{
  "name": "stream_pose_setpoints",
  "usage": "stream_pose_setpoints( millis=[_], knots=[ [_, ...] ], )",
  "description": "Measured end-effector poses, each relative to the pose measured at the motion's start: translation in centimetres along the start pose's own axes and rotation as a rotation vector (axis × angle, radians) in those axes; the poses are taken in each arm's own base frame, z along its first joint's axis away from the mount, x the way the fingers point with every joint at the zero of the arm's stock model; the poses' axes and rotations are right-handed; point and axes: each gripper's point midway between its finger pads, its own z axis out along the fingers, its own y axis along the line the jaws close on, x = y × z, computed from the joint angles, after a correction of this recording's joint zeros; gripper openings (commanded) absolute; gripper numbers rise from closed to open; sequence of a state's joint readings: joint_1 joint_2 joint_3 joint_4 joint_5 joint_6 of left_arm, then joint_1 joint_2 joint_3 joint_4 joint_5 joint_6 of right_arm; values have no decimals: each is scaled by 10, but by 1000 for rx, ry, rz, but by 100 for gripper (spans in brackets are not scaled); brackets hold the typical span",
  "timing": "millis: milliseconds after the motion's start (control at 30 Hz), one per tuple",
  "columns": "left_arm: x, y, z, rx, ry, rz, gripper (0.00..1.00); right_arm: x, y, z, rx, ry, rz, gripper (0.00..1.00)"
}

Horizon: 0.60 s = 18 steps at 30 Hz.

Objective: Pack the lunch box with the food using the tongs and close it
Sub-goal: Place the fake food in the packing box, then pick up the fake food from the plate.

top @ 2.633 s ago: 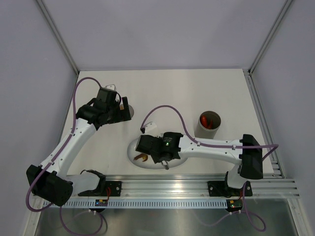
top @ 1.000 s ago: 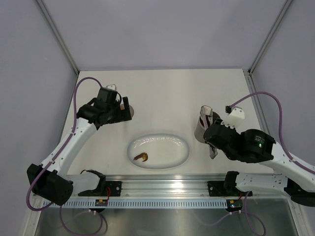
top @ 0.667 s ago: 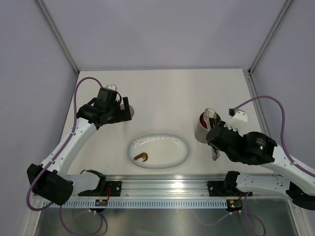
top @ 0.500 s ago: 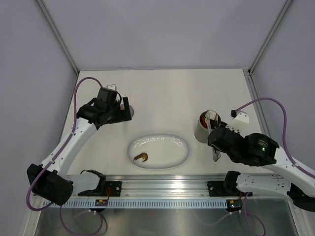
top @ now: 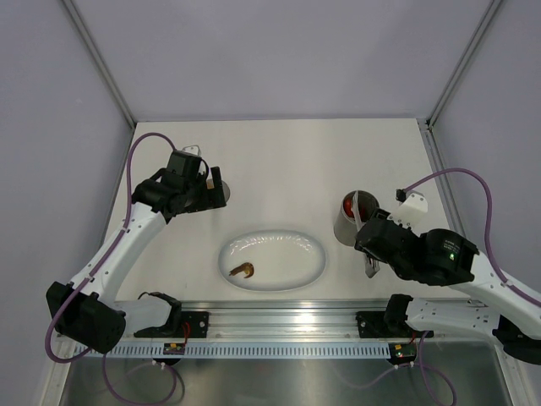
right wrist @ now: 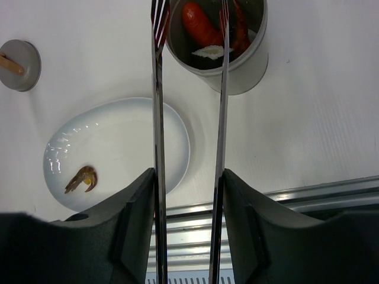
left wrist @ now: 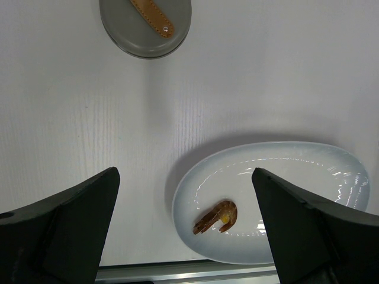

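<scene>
The lunch box [top: 348, 224] stands open right of the plate, holding food: a red sausage [right wrist: 195, 18] and a white piece [right wrist: 208, 51]. My right gripper [right wrist: 188, 174] is shut on the tongs [right wrist: 157, 118], its fingers pressing both arms from outside. The arms stand apart, their tips over the box's mouth [top: 363, 203] with nothing between them. One brown shrimp [top: 243, 270] lies on the white plate [top: 287, 237]. The grey lid [left wrist: 145, 26] with its leather handle rests on the table at the left. My left gripper [left wrist: 183, 171] hangs open above the table beside it.
The white oval plate [left wrist: 296, 154] sits near the table's front edge, with the metal rail [top: 287, 317] just in front of it. Purple cables loop off both arms. Grey walls enclose the table at the left, back and right.
The right arm carried the tongs from the plate to the lunch box. Over the last second the tongs' arms have spread apart above the box. The left arm has not moved.
</scene>
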<state>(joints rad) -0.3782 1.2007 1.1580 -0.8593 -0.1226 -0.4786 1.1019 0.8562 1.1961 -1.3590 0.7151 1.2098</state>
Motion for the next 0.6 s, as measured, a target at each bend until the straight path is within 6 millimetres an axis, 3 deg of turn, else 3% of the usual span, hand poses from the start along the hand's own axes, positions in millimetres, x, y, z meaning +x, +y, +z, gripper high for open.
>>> stream_pose_setpoints(
  millis=[133,333,467,600],
  knots=[
    [0,0,0,0,0,0,99,0,0,0,0,0,-1,48],
    [0,0,0,0,0,0,99,-4,8,-1,6,2,-40,21],
    [0,-1,0,4,1,-1,99,-8,19,-3,-6,16,-154,17],
    [1,-1,0,7,4,-1,99,2,30,-4,-49,90,-334,17]
  ],
)
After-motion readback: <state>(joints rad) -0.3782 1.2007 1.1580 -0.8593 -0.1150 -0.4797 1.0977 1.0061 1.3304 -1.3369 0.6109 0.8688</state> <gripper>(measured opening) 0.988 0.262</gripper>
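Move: The tongs in my right hand are open over the packing box, whose middle is about 10 cm ahead of my right hand, a centimetre to its right and 19 cm below. The last fake food, a shrimp, lies some 28 cm to my right hand's left, level with it and about 23 cm down. The plate's middle is about 20 cm left and 3 cm ahead. From my left hand the shrimp is some 12 cm back, 5 cm right and 18 cm down. I squeeze my right fingers together to about half their gap, shutting the tongs I keep holding, and lift about 1.5 cm. Then I carry my right hand some 3 cm left towards the plate and shrimp, turning the wrist about 15 degrees counter-clockwise and dipping its left side some 10 degrees, so the tong tips swing off to the left of the packing box. ##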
